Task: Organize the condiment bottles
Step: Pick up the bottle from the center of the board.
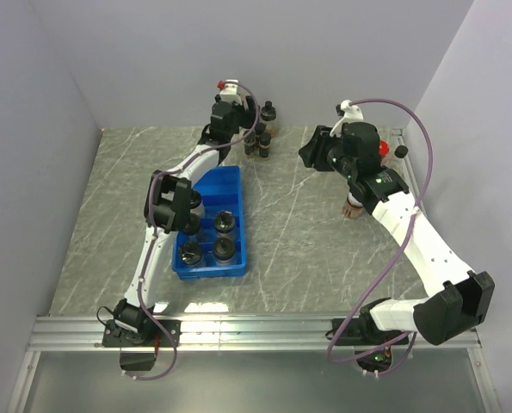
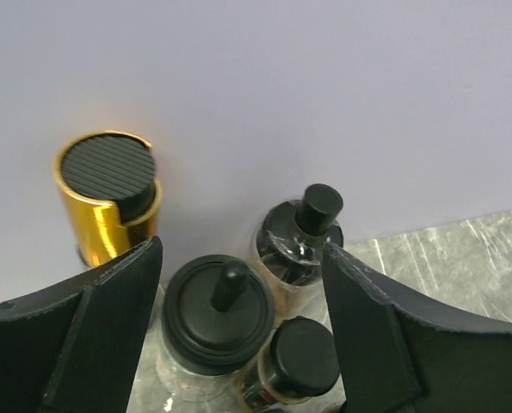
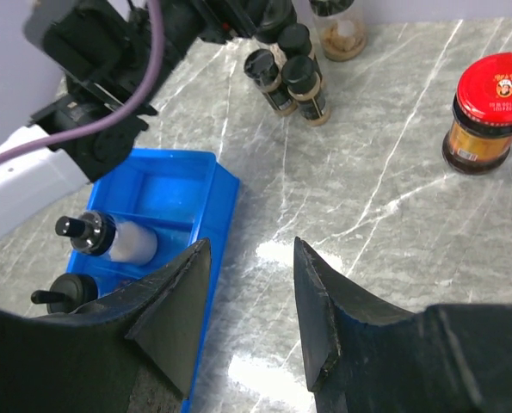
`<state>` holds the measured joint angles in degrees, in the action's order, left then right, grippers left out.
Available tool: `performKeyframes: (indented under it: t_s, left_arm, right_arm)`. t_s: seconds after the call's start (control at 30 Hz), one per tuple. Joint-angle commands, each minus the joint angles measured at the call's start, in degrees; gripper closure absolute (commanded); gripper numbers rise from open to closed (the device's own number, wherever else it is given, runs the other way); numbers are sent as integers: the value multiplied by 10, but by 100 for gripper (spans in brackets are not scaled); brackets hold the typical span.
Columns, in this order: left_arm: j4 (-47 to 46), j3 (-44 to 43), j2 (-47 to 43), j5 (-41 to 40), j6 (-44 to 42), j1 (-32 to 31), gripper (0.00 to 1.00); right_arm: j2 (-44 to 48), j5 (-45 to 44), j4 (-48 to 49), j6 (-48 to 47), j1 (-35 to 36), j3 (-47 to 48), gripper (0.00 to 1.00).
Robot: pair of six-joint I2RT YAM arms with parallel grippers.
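Several black-capped condiment bottles (image 1: pixel 260 142) stand clustered by the back wall. My left gripper (image 2: pixel 243 258) hangs open over them. Between its fingers are a wide jar with a knobbed black lid (image 2: pixel 219 311) and a smaller black-capped bottle (image 2: pixel 303 357), and neither is gripped. A third bottle (image 2: pixel 300 234) stands just behind. Over bare table right of the tray, my right gripper (image 3: pixel 251 245) is open and holds nothing. A red-capped jar (image 3: pixel 490 112) stands apart at the back right. The blue tray (image 1: pixel 223 185) holds several black-capped bottles (image 1: pixel 225 223).
A gold canister with a ribbed black lid (image 2: pixel 109 196) stands against the wall left of the cluster. Another jar (image 1: pixel 352 207) sits partly under the right arm. In the right wrist view the left arm (image 3: pixel 92 95) reaches over the tray's far end.
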<state>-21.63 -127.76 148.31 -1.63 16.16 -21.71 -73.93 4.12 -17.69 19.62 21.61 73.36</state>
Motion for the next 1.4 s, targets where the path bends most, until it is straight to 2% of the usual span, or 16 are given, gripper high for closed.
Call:
performKeyframes:
  t_s: [0.0,0.2,0.43,0.6,0.8,0.83,1.17,1.27,1.3,1.37]
  left_arm:
    - [-1,-38,15,-3,-6,-10,21]
    - [6,-62,31,-21,-23,-10,23]
    - [12,-75,47,-58,-38,-10,39]
    - [14,-73,50,-64,-40,-10,43]
    - [6,-66,43,-60,-41,-10,60]
    - [5,-65,41,-59,-41,-10,66]
    - [21,-42,7,-61,-42,-10,87]
    - [-12,15,-44,-67,-51,-11,97]
    - [-19,62,-60,-73,-54,-11,99]
    - [-21,97,-100,-78,-61,-11,99]
  right_arm:
    - [19,-1,23,-5,-1,-4,50]
    - [13,3,23,-5,-4,-3,50]
    - [9,5,22,-5,-9,-1,50]
    - [7,7,23,-5,-11,1,50]
    - [8,11,26,-2,-12,-4,50]
    - [8,12,26,-2,-14,-4,50]
    - [17,16,41,2,-17,-23,50]
    - [20,17,46,5,-20,-34,50]
    - [22,19,50,6,-20,-37,50]
    - [25,22,56,9,-23,-44,50]
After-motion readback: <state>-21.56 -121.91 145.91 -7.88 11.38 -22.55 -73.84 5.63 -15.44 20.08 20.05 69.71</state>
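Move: The black-lidded bottle in the middle of the group stands almost at the left hand, about 2 cm ahead, with its middle some 8 cm lower. The gold-capped bottle is about 4 cm left of that bottle and 1 cm beyond, the clear bottle about 6 cm to its right and 1 cm beyond. A small jar touches its near right side, 3 cm right and 3 cm back. From the right hand, the black-lidded bottle lies roughly 31 cm ahead, 16 cm left and 20 cm below. The left hand sinks about 2.5 cm, pinches the bottle's knobbed lid, then draws back some 2 cm. ##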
